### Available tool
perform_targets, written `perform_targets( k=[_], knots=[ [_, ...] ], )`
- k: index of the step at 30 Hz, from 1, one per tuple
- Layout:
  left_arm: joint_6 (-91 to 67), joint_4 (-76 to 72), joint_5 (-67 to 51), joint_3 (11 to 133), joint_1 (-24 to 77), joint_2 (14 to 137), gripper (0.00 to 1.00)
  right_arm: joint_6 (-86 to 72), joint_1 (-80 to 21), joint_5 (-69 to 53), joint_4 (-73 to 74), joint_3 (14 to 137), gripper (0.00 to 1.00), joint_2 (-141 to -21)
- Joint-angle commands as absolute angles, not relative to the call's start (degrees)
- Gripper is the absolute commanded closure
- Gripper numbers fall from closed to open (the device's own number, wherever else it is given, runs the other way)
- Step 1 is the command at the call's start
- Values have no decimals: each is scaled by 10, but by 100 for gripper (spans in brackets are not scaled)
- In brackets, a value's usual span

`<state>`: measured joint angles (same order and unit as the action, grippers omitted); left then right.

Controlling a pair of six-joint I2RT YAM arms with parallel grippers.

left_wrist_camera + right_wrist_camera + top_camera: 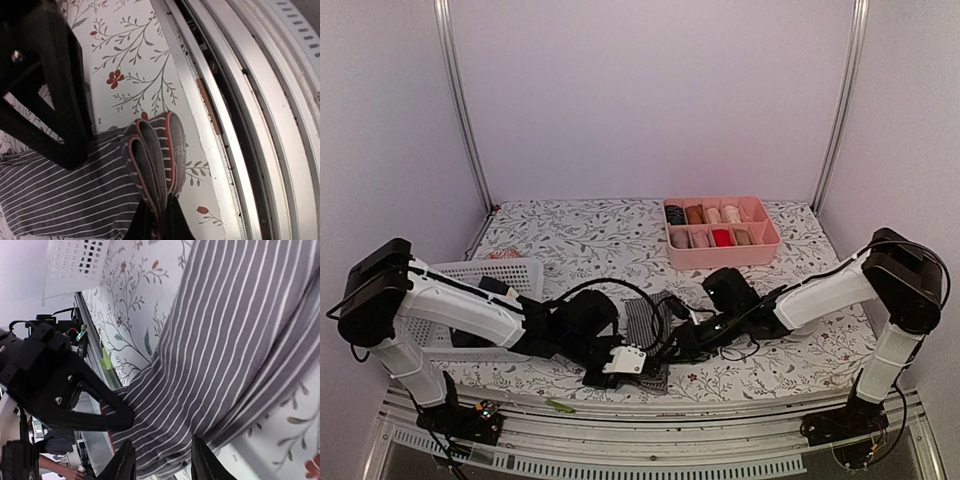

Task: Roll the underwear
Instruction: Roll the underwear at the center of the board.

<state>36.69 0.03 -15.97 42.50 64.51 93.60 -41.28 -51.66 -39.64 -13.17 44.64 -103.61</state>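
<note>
The grey-and-white striped underwear [642, 322] lies near the table's front edge, between the two grippers. Its red-trimmed near edge [150, 160] is folded into several layers. My left gripper [162, 222] is shut on that folded edge, close to the front rail. In the top view the left gripper [642, 372] sits at the cloth's near end. My right gripper [162, 462] stands open over the opposite side of the striped cloth [230, 340], a fingertip [125, 460] on either side of a bunched edge. In the top view the right gripper [672, 340] is just right of the cloth.
A white mesh basket [510, 270] stands at the left behind my left arm. A pink divided tray [725, 262] with several rolled garments sits at the back right. The metal front rail [240, 100] runs right beside the folded edge. Black cables trail between the arms.
</note>
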Motion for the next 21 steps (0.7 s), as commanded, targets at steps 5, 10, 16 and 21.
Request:
perform_targets(
  k=[5, 10, 16, 21],
  knots=[
    [399, 255, -419, 568, 542, 1023, 100, -263, -530, -209, -59, 357, 30, -839],
    [454, 422, -504, 674, 499, 1133, 100, -192, -598, -164, -53, 335, 25, -791],
    [506, 552, -564, 768, 467, 1248, 100, -123, -651, -132, -63, 359, 24, -834],
    [522, 587, -574, 800, 460, 1288, 100, -45, -676, -117, -55, 427, 24, -920]
  ],
)
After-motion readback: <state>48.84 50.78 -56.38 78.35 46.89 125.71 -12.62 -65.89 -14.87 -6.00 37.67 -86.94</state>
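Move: The left hand still pinches the underwear's near fold; the underwear's middle lies some 7 cm straight ahead of it and 3 cm lower. From the right hand, the pinched near fold is about 4 cm back, 6 cm to the left and slightly lower. The green scrap lies about 18 cm to the left of the left hand and 7 cm back, the laundry basket about 37 cm left and 13 cm ahead. The bowl is about 28 cm to the right of the right hand and 10 cm ahead. Rolling forward, the left hand keeps its pinch on the near fold and turns it over some 50 degrees, tips swinging back towards the base, in a 2 cm forward arc that lifts slightly, then lowers. The right hand, spreading its fingers wide, rises about 5 cm and swings right, then comes back past the fold, sinking and tipping its fingers upward, empty, towards the near table edge. ##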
